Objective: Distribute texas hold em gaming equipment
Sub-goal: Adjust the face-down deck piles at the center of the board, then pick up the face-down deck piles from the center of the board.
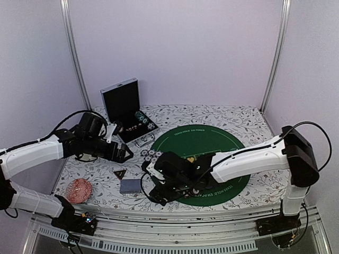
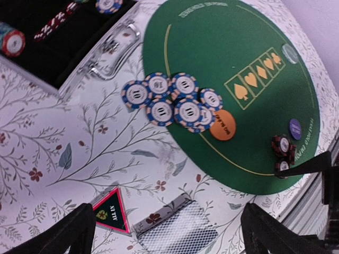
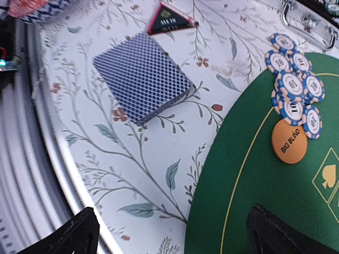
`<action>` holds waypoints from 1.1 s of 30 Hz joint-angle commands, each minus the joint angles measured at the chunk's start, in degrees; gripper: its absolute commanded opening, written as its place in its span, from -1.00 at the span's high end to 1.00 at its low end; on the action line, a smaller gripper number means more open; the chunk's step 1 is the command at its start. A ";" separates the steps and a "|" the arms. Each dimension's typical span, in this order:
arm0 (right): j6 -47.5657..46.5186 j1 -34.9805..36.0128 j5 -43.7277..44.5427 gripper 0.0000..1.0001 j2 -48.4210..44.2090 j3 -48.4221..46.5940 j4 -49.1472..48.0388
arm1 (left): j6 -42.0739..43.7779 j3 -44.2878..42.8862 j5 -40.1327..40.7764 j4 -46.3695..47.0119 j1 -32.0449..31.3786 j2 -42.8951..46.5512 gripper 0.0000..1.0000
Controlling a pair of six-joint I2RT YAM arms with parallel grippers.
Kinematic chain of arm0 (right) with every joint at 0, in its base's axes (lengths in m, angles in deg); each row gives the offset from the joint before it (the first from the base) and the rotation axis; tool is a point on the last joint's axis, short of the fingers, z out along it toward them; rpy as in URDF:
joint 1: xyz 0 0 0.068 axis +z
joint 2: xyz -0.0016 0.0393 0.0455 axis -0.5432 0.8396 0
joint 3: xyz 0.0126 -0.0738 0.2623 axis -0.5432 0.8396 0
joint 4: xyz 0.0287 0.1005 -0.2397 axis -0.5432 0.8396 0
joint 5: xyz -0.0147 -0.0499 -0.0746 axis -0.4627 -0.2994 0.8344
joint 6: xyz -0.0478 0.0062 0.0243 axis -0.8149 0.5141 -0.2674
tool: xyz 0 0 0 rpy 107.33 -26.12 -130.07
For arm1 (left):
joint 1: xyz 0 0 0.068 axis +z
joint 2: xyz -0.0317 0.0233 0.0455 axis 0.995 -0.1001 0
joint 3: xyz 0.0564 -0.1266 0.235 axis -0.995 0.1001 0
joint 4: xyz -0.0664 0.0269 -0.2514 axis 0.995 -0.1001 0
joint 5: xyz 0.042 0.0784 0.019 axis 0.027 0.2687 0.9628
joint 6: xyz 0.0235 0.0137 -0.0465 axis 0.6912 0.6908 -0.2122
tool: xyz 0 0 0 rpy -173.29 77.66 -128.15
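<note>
A round green poker mat (image 1: 212,138) lies at the table's middle. Several blue striped chips (image 2: 175,100) sit bunched on its left edge, with an orange button (image 2: 222,125) beside them. A purple button (image 2: 295,128), a pale button (image 2: 290,53) and dark red chips (image 2: 282,148) rest further along the mat. The blue-backed card deck (image 3: 142,76) and the black triangular marker (image 3: 169,19) lie on the floral cloth. My left gripper (image 2: 168,222) hangs open above the deck and marker. Over the mat's near-left rim, my right gripper (image 3: 174,217) is open too, holding nothing.
An open black chip case (image 1: 124,108) with more chips stands at the back left, its metal handle (image 2: 114,53) facing the mat. A red patterned round object (image 1: 80,190) sits near the front left edge. The table's metal front rail (image 3: 32,159) runs close to the right gripper.
</note>
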State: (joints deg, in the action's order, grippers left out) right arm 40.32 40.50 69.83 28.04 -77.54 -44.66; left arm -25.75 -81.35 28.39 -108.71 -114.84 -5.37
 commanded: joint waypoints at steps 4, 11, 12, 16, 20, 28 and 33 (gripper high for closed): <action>4.02 -6.82 -13.00 -0.98 -24.85 16.11 -14.00 | 22.99 -3.75 -1.35 3.39 -11.39 3.85 -0.96; 12.26 -15.17 -19.87 -0.98 -42.88 29.60 -19.66 | 43.45 -7.14 7.56 -10.48 -15.08 -4.05 -0.96; 12.20 -15.22 -19.51 -0.98 -44.55 30.51 -19.47 | 45.52 -7.18 7.98 -12.98 -15.31 -4.96 -0.96; 11.92 -15.65 -17.77 -0.98 -49.62 34.43 -19.36 | 50.22 -7.09 8.07 -18.15 -15.54 -7.16 -0.96; 11.02 -15.90 -17.95 -0.98 -49.98 35.97 -19.59 | 53.95 -6.45 9.55 -18.91 -15.45 -9.42 -0.96; 10.42 -16.02 -19.84 -0.98 -44.72 35.09 -20.21 | 55.82 -5.93 8.50 -16.79 -14.75 -16.22 -0.96; 10.50 -16.04 -20.64 -0.98 -43.42 35.04 -20.43 | 55.94 -6.60 8.04 -16.82 -14.16 -19.10 -0.96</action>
State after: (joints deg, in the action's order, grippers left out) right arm 51.05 24.77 50.73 -16.00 -42.41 -63.28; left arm 28.20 -87.84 37.39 -125.19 -129.42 -22.86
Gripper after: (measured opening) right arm 0.988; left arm 0.981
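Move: The face-down deck lies about 5 cm back and 5 cm to the right of my left hand, some 12 cm below it. The all-in triangle is nearly straight under that hand. The blue-white chips lie about 8 cm ahead and 15 cm to its right, and the big blind button about 3 cm ahead and 20 cm right. From my right hand the deck is about 6 cm ahead and 12 cm left; the red-black chips are about 6 cm ahead and 13 cm right. I swing my left hand back and right while it rises about 5 cm, then ease it partly back left and lower it some 13 cm towards the deck, turning it clockwise roughly 60 degrees until the open fingers point almost straight down. Meanwhile my empty right hand climbs up and right away from the deck, towards the space above the red-black chips, its fingers tilting up to the left, and finally sinks about 4 cm. ##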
